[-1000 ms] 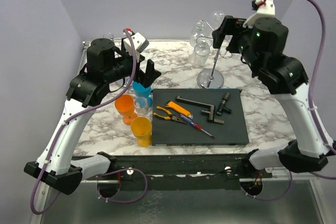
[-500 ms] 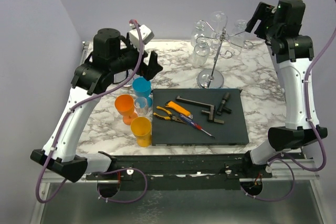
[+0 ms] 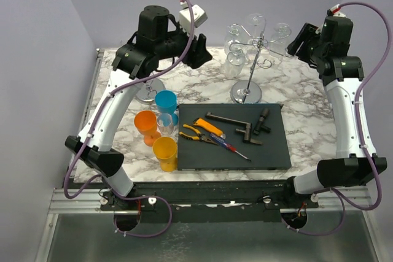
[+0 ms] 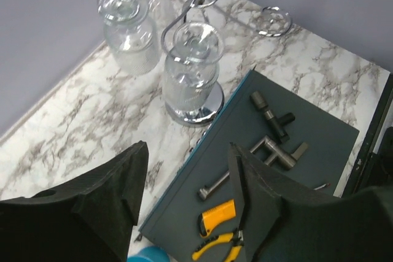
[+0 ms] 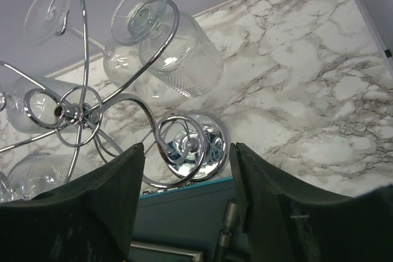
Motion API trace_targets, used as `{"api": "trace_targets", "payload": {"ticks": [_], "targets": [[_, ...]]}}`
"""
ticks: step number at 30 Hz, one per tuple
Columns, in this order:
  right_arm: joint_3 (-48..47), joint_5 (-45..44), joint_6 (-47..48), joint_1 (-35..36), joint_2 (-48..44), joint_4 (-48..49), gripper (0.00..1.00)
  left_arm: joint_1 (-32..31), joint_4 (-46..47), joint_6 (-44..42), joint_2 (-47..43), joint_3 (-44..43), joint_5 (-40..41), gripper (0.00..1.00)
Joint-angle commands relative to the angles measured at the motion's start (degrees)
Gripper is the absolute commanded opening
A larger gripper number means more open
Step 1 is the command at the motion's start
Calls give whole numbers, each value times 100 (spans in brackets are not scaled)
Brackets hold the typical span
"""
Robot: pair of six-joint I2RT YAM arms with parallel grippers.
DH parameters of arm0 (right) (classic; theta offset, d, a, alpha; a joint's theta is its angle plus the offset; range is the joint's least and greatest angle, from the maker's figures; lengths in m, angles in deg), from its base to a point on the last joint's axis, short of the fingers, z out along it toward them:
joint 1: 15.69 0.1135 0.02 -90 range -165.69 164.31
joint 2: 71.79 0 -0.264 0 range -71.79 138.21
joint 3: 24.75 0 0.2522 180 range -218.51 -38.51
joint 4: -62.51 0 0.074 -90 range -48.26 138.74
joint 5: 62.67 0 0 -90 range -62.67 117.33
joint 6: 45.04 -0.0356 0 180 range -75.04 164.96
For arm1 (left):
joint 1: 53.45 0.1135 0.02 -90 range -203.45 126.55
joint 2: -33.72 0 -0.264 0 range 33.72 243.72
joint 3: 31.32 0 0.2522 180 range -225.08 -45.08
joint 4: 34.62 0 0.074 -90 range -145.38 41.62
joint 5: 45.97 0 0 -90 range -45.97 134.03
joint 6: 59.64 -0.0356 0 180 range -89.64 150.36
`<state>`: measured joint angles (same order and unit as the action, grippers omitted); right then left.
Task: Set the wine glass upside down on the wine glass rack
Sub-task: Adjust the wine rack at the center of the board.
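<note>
The chrome wine glass rack [image 3: 251, 65] stands behind the dark mat, with several clear glasses hanging upside down from its rings, one of them [image 3: 235, 62] low on the left. One more clear wine glass [image 3: 164, 123] stands upright among the coloured cups. My left gripper [image 3: 200, 54] hovers high, left of the rack, open and holding nothing. In the left wrist view the gripper [image 4: 188, 146] looks down on the rack base [image 4: 193, 110] and two hung glasses. My right gripper [image 3: 299, 37] is raised to the right of the rack, open and empty. In its wrist view the gripper [image 5: 187, 148] sits above an empty ring [image 5: 184, 151].
Blue [image 3: 166, 100], orange [image 3: 146, 123] and yellow [image 3: 166, 153] cups cluster at the left. A round silver base [image 3: 149, 92] lies behind them. The dark mat [image 3: 276, 151] carries pliers [image 3: 196, 135], a utility knife, a screwdriver and metal wrenches [image 3: 244, 128].
The left arm has risen from over the blue cup and swung back toward the rack. The right gripper has drawn away from the rack to the right. Both pairs of jaws have narrowed somewhat.
</note>
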<state>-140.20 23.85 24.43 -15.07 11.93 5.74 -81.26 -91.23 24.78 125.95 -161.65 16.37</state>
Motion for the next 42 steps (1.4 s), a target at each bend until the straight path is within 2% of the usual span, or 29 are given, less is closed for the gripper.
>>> {"api": "trace_targets", "payload": {"ticks": [1, 3, 9, 17, 24, 30, 36, 42], "targets": [[192, 260, -133, -25, -225, 334, 62, -541, 25, 18, 444, -787, -130, 57], [268, 253, -160, -27, -232, 362, 58, -862, 27, -90, 610, -945, -75, 54], [544, 226, -176, -27, -317, 467, 51, -1789, 24, -717, 1131, -1156, 305, 54], [666, 295, -210, -190, -304, 557, 49, -2680, 398, -2348, 1652, -1322, 1115, 52], [861, 305, -243, -251, -357, 716, 48, -2885, 1342, -3109, 1686, -917, 1597, 50], [844, 520, -336, -339, -315, 846, 45, -2980, 1713, -3872, 1643, -426, 1803, 38], [1019, 693, -487, -369, -360, 1024, 38, -3043, 2256, -5034, 1472, 275, 2084, 24], [1259, 803, -580, -365, -402, 1228, 30, -3046, 2997, -5678, 1352, 796, 2482, 23]]}}
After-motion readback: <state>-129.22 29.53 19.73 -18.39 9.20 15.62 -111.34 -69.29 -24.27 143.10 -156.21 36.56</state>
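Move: The wine rack's hub is about 19 cm right, 9 cm ahead and 8 cm below the left hand; its empty front loop lies some 22 cm right, 3 cm ahead, and the front hanging glass about 12 cm right, 5 cm ahead. The right hand's nearest rack loop is roughly 3 cm ahead, 2 cm left and 3 cm below; the hub is some 12 cm left, 2 cm ahead. Left hand swings 21 cm right, dipping towards the rack, rolling 60 degrees; both grippers narrow, right at its loop. ##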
